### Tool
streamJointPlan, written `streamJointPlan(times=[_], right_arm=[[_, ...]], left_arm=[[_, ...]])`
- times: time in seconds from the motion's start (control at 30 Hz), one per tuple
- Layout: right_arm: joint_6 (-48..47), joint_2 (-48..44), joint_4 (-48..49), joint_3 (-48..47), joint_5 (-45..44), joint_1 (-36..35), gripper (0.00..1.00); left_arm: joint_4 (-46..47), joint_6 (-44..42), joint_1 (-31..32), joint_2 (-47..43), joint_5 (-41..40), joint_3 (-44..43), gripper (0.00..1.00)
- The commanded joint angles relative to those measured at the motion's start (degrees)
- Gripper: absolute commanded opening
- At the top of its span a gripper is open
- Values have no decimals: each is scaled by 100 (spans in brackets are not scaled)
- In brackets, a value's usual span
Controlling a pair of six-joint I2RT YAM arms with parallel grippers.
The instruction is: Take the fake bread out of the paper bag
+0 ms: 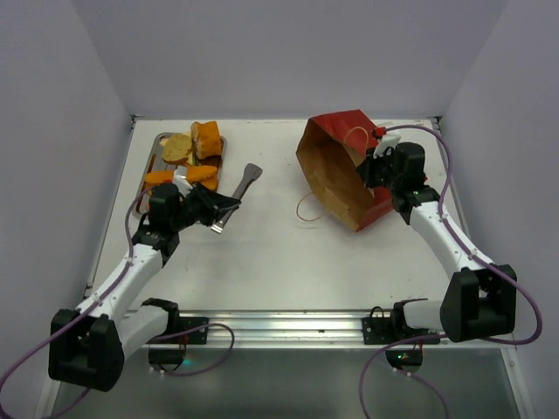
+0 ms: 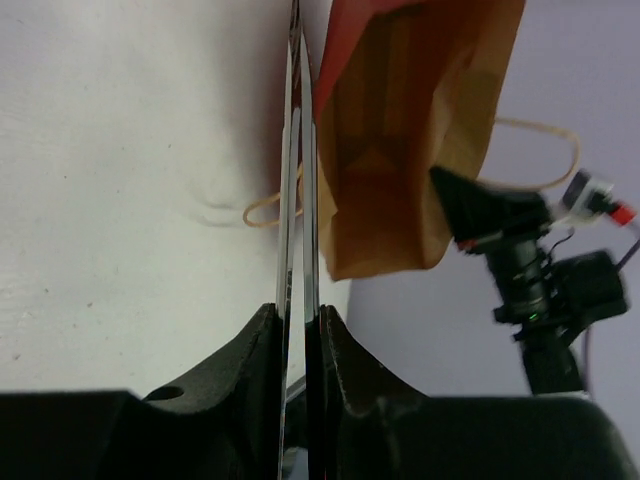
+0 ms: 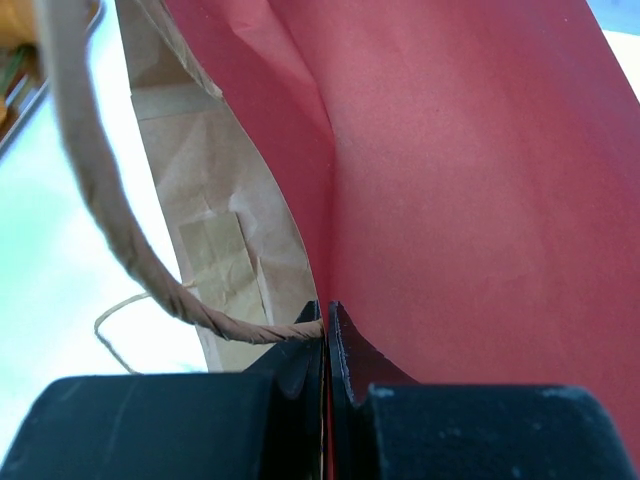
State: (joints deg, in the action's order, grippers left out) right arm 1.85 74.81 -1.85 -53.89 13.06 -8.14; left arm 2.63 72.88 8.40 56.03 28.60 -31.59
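Note:
The paper bag, red outside and brown inside, lies tilted with its mouth toward the table's middle. My right gripper is shut on the bag's red wall beside a string handle; in the right wrist view my right gripper pinches the paper edge. My left gripper is shut on steel tongs, whose thin arms run between the fingers toward the bag. Several pieces of fake bread lie in the tray. No bread shows inside the bag.
The shallow steel tray sits at the back left, just beyond my left gripper. A loose string handle trails on the white table in front of the bag's mouth. Grey walls close in the table's sides and back.

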Motion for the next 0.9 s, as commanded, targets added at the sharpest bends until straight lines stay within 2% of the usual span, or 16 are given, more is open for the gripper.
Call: streamJointPlan(times=[0.0, 0.03, 0.1, 0.13, 0.23, 0.3, 0.47, 0.67, 0.8, 0.87], right_arm=[[-588, -212, -95, -113, 662, 76, 0], [-728, -238, -157, -131, 759, 93, 0], [-773, -256, -228, -148, 917, 163, 0], [-791, -256, -254, -157, 961, 207, 0], [-791, -256, -272, -157, 1049, 339, 0], [-765, -238, -272, -157, 1093, 445, 0], [-747, -203, -255, -139, 1172, 603, 1], [-747, -186, -281, -139, 1401, 700, 1], [-765, -212, -299, -139, 1533, 753, 1], [-756, -203, -307, -157, 1542, 770, 1]], left_arm=[[572, -1449, 747, 495, 147, -496, 7], [467, -2035, 890, 679, -185, -566, 6], [89, -2583, 1223, 777, -652, -707, 4], [19, -3065, 1338, 795, -1219, -716, 3], [-79, -3725, 1620, 778, -2091, -603, 2], [43, -4122, 1769, 769, -2402, -445, 2], [1019, -4695, 2217, 900, -3254, 21, 1], [1248, -5029, 2446, 2174, -4063, -215, 3], [1424, -5117, 2561, 2727, -4362, -268, 13], [1371, -5117, 2570, 2852, -4407, -330, 23]])
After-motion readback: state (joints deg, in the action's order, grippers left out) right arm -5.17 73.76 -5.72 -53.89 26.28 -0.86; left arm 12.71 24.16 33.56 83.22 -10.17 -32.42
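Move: The tongs in the left hand are headed for bare table about 18 cm below that hand, some 6 cm ahead and 4 cm to its right. The tray of bread lies roughly 20 cm ahead and 16 cm to the left of the left hand, 18 cm down; the paper bag's middle is about 13 cm ahead, 30 cm right and 10 cm lower. From the right hand, the bare spot is some 32 cm left, 5 cm back and 19 cm down. The tongs, still gripped in the left hand, first swing about 5 cm right, then go down some 16 cm towards the bare table between tray and bag, fastest late on, while the wrist rolls roughly 60 degrees, left side rising, and the fingers tip further down. The right hand keeps its pinch on the bag's rim and draws it about 2 cm right and slightly back. ##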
